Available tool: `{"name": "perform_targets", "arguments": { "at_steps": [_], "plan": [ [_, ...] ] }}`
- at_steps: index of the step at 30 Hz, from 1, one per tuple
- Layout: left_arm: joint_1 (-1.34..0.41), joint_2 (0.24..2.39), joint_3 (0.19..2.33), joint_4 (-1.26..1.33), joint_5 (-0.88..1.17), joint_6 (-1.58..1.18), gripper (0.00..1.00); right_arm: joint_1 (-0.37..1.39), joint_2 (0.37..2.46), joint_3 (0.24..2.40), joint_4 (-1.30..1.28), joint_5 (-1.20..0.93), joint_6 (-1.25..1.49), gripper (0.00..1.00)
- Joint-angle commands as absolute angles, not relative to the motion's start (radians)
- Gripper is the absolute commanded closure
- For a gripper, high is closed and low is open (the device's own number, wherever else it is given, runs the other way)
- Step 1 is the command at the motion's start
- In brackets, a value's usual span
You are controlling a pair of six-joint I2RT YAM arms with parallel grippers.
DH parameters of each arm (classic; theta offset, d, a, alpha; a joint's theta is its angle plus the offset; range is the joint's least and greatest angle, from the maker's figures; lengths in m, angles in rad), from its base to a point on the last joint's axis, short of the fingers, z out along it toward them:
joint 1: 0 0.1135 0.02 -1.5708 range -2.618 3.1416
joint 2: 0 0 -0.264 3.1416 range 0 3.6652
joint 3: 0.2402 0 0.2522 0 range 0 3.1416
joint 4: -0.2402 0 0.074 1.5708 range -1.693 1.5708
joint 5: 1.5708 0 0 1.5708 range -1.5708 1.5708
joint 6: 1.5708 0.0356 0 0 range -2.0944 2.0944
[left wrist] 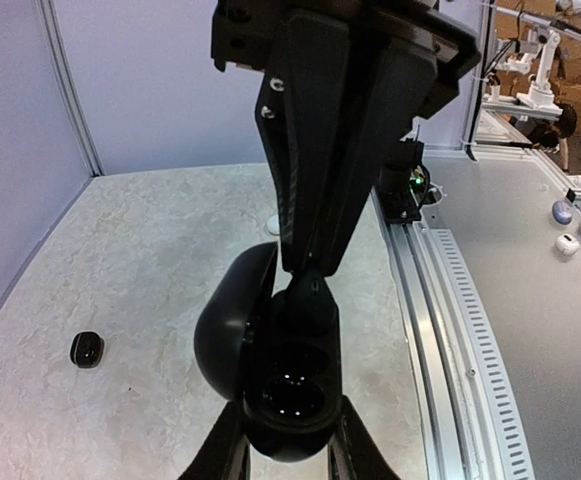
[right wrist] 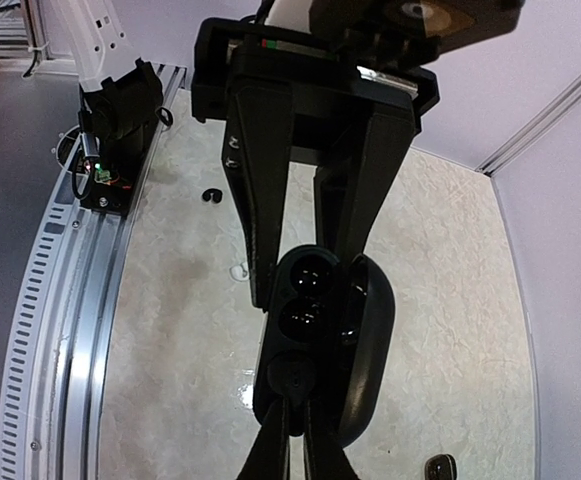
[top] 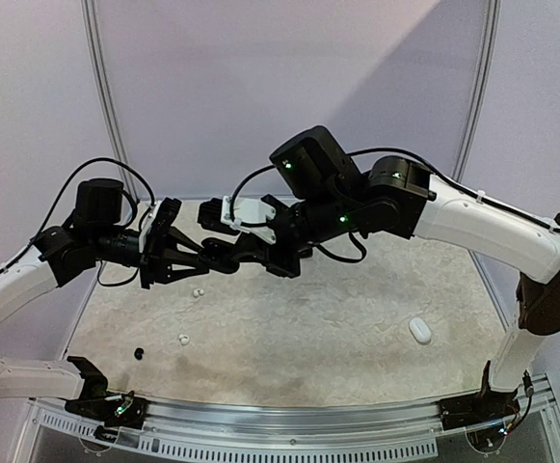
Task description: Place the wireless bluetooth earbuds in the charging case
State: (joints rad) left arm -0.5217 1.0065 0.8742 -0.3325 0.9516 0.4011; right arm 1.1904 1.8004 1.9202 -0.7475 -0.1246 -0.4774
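Observation:
Both arms meet in mid-air above the table. My left gripper [top: 207, 258] [left wrist: 292, 410] is shut on the black charging case [left wrist: 290, 385] [right wrist: 315, 300]. The case's lid [left wrist: 232, 330] [right wrist: 372, 340] hangs open to one side. Two glossy wells show in its face. My right gripper [top: 243, 253] [right wrist: 298, 420] is shut on a black earbud [right wrist: 296, 378] [left wrist: 310, 300]. It holds the earbud against the end of the case's face, beside the two wells. Whether the wells hold anything I cannot tell.
Loose on the table lie two white earbuds [top: 199, 290] [top: 184, 339] and a black one [top: 140, 353]. A white case [top: 420, 330] sits at the right. A small black piece [left wrist: 87, 348] lies far left. A rail [top: 289, 424] runs along the near edge.

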Motion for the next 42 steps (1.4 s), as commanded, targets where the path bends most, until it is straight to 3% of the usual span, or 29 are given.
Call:
{"name": "perform_targets", "arguments": {
  "at_steps": [1, 16, 25, 27, 31, 35, 39, 42],
  "plan": [
    [-0.545, 0.988, 0.87, -0.294, 0.973, 0.42, 1.0, 1.195, 1.832, 1.939, -0.76, -0.077, -0.484, 0.91],
    [-0.542, 0.983, 0.852, -0.27, 0.94, 0.328, 1.0, 1.195, 1.816, 1.942, -0.703, -0.048, -0.464, 0.77],
    [-0.524, 0.976, 0.808, -0.141, 0.905, 0.126, 1.0, 1.166, 1.669, 1.868, -0.508, -0.109, -0.337, 0.7],
    [-0.521, 0.974, 0.802, -0.079, 0.896, 0.072, 1.0, 1.138, 1.619, 1.803, -0.424, -0.145, -0.279, 0.64],
    [-0.502, 0.97, 0.796, 0.097, 0.879, -0.083, 1.0, 1.054, 1.533, 1.632, -0.232, -0.211, -0.096, 0.4],
    [-0.493, 0.97, 0.81, 0.221, 0.877, -0.205, 1.0, 1.029, 1.53, 1.546, -0.123, -0.225, 0.045, 0.26],
    [-0.493, 0.97, 0.817, 0.317, 0.865, -0.311, 1.0, 1.028, 1.572, 1.515, -0.021, -0.277, 0.104, 0.26],
    [-0.492, 0.97, 0.818, 0.36, 0.849, -0.348, 1.0, 1.028, 1.595, 1.502, 0.068, -0.334, 0.135, 0.31]
  ]
}}
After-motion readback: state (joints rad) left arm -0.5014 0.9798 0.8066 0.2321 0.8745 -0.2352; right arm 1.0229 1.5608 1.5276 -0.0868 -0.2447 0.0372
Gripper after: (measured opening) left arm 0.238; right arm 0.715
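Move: The open charging case is already in the left fingers, its middle about 2 cm to that hand's right. From the right hand, whose fingertips are on the earbud at the case's far-end well, the case's middle lies about 2 cm left and 1 cm lower. On the table some 30 cm below the right hand, a black case lies about 27 cm ahead and 14 cm right, and a white earbud about 13 cm ahead and 16 cm left. Almost in place at first, the right fingers ease open from nearly shut and let go of the earbud in the case's right-end well, then the right hand pulls up and away from the case, about 10 cm up at its highest, also forward and to the right, opening to about three quarters while its fingers swing up from pointing down-left to nearly level. The left hand keeps its hold on the case throughout and late on lifts it some 7 cm and slightly forward, tilting its fingertips up by nearly 20 degrees. ##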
